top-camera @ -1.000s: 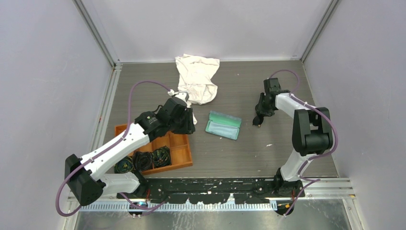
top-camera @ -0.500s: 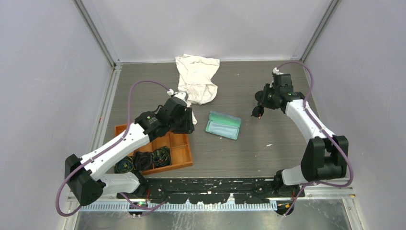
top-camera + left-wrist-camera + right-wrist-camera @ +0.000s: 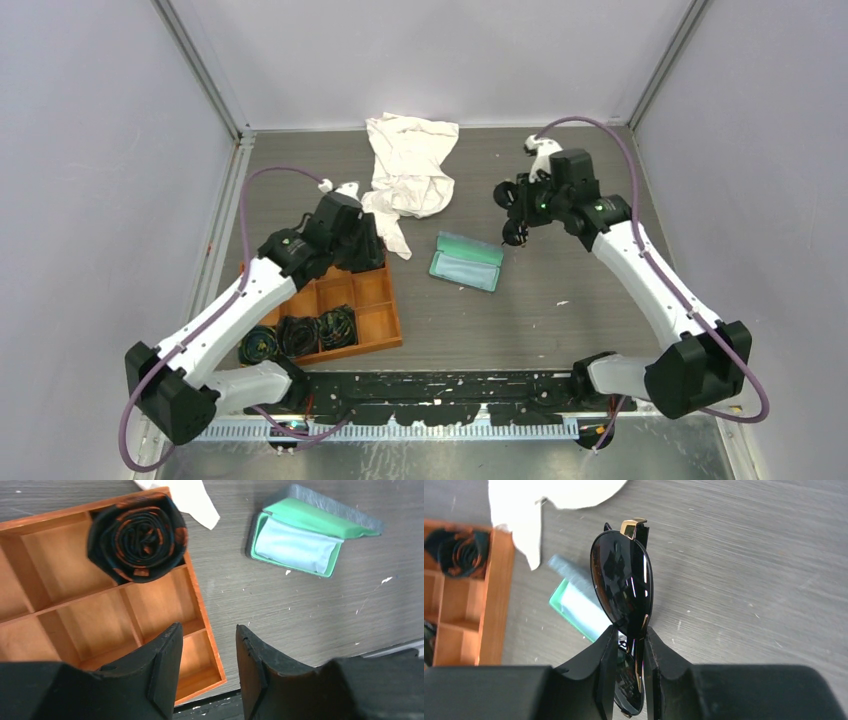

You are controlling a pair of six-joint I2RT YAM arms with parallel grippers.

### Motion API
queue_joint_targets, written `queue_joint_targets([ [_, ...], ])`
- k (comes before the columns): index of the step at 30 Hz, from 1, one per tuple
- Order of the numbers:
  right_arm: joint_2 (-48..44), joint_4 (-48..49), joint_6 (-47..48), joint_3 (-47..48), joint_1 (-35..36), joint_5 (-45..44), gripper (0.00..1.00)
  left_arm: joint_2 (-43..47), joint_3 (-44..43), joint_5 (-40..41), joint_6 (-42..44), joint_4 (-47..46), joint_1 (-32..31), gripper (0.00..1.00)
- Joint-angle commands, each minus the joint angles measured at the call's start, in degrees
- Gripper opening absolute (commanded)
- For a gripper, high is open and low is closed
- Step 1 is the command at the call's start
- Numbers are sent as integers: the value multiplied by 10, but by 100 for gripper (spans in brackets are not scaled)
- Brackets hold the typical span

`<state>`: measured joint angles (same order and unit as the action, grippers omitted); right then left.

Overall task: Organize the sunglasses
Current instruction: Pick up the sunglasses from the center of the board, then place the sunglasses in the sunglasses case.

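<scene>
The sunglasses (image 3: 624,580), black-framed with dark oval lenses and gold hinges, hang edge-on in my right gripper (image 3: 630,632), which is shut on their middle. In the top view that gripper (image 3: 514,228) hovers just above the right end of the open grey-blue case (image 3: 466,262) with its mint lining (image 3: 576,607). My left gripper (image 3: 209,630) is open and holds nothing. It sits above the right edge of the orange wooden tray (image 3: 200,600), left of the case (image 3: 295,545). The top view hides its fingers under the wrist (image 3: 345,232).
A crumpled white cloth (image 3: 410,165) lies at the back centre, one tip reaching toward the tray (image 3: 395,320). Black coiled bundles (image 3: 300,333) fill the tray's near compartments; another coil (image 3: 138,537) sits in a far one. Walls enclose three sides.
My right arm has risen and moved a little left, carrying the sunglasses to above the case's right end. My left arm has drawn back left over the tray.
</scene>
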<state>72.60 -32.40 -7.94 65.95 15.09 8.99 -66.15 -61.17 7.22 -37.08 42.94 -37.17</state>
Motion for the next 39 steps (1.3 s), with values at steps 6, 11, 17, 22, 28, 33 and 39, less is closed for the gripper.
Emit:
queue_joint_targets([
  [6, -24, 76, 183, -42, 150, -34, 28, 61, 15, -36, 13, 16, 57, 45],
  [11, 22, 63, 244, -38, 200, -67, 29, 66, 22, -41, 9, 14, 58, 45],
  [17, 74, 56, 310, -35, 255, -142, 28, 72, 31, -41, 1, 8, 58, 44],
  [22, 104, 60, 341, -46, 292, -173, 27, 77, 36, -40, -2, 4, 58, 44],
  [28, 145, 66, 369, -62, 311, -200, 27, 86, 45, -35, -6, -2, 58, 44],
  [33, 170, 82, 383, -62, 312, -212, 26, 83, 45, -35, -7, -2, 59, 44],
  [39, 194, 102, 401, -66, 313, -221, 25, 88, 55, -33, -9, -4, 59, 44],
])
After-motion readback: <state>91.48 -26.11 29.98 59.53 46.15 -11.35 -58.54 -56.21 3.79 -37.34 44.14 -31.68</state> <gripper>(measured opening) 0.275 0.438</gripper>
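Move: The right hand holds the sunglasses aloft; the open green case they are being taken to lies about 10 cm to its left, 4 cm back and some 18 cm below. The white cloth's middle is about 20 cm ahead and 21 cm left of this hand, and the wooden box's middle some 39 cm left and 13 cm back, both on the table. From the idle left hand the case is roughly 7 cm ahead, 16 cm right and 16 cm below. Still pinching the sunglasses at their middle, the right hand swings left about 10 cm and a little back towards the green case, then sinks some 13 cm over it, rolling roughly 60 degrees counter-clockwise as the fingers tip more steeply down. The grip stays shut. The left hand, empty, shifts about 3 cm left, away from the case. ##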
